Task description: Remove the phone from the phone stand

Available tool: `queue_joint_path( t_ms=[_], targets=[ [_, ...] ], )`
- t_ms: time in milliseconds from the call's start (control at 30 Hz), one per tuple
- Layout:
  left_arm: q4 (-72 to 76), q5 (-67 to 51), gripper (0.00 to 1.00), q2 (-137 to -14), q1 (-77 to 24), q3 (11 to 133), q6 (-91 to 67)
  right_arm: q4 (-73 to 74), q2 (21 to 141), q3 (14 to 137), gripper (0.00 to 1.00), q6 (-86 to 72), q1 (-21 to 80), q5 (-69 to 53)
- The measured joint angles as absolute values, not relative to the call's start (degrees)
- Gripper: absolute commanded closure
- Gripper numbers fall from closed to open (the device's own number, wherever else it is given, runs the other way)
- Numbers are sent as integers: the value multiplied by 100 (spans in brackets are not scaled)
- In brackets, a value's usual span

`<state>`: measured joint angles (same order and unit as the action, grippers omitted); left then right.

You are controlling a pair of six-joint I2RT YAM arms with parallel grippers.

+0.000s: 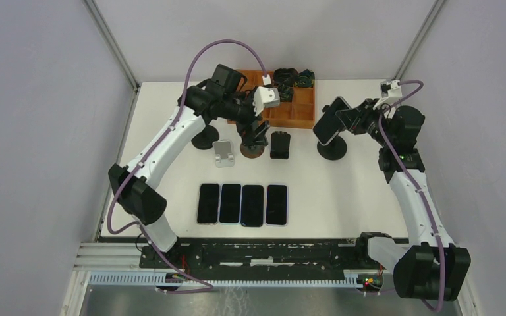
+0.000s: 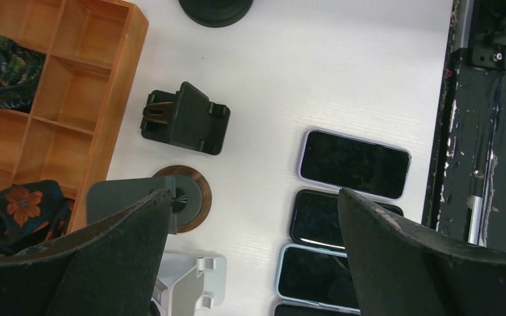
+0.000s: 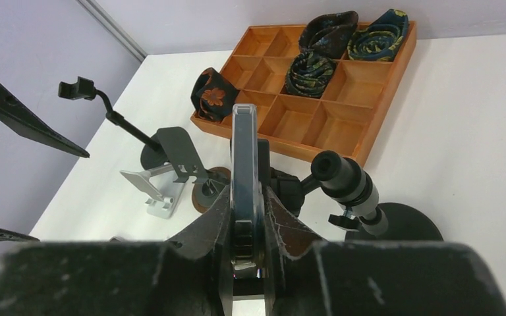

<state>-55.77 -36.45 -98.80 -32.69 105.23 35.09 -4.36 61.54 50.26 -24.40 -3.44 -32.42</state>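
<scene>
My right gripper (image 1: 340,118) is shut on a phone (image 1: 327,123) with a dark screen and pale case, held up on edge just above the black round base of its stand (image 1: 332,150). In the right wrist view the phone (image 3: 245,151) stands edge-on between my fingertips (image 3: 219,204), and the stand's black head and neck (image 3: 346,184) sit just to its right; I cannot tell whether they touch. My left gripper (image 1: 253,133) is open and empty over the round wooden-rimmed stand (image 2: 183,197), its jaws wide apart (image 2: 253,194).
Several phones (image 1: 242,204) lie in a row at the table's front middle. A white stand (image 1: 223,153), a black stand (image 1: 279,145) and a black gooseneck base (image 1: 205,137) stand mid-table. A wooden divided tray (image 1: 296,112) with rolled ties sits at the back.
</scene>
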Motion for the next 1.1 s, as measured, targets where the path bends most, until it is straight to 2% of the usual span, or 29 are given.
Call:
queue_joint_path(
  t_ms=[233,567,833,1100],
  targets=[
    [-4993,-3601,0,-9183,-3251,9981,3240,-471,6097,5009,100,-3000,-353,-3557],
    [-4633,-4418,0,-8613,-3221,8471,3245,-637,5756,5059,100,-4377,-274,-4410],
    [-4571,-4860,0,-8586,-3183,8512,3242,-834,5419,5345,100,-5111,-196,-4805],
    [-4257,-5655,0,-8586,-3120,8860,3138,-2633,5328,5105,100,-6761,183,-5100]
  ],
)
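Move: The black round-based phone stand, whose phone is already gripped by the right hand, has its middle about 7 cm ahead, 26 cm right and 12 cm below the left hand; from the right hand it is 1 cm ahead, 3 cm left and 11 cm below. The open left gripper is some 27 cm left, 5 cm back and 3 cm below the right hand. From the left hand, the empty small black stand is 8 cm ahead, 8 cm right and 21 cm down, the brown-base stand 8 cm ahead, 1 cm left and 16 cm down. Keeping its pinch on the phone's edge, the right hand carries phone and stand up about 13 cm, back and to the left towards the left gripper, rolling its left side up and turning counter-clockwise so the base swings left. The left hand, fingers still wide open, rises, draws back and dips, then rises again, ending some 6 cm farther back and turned clockwise. ##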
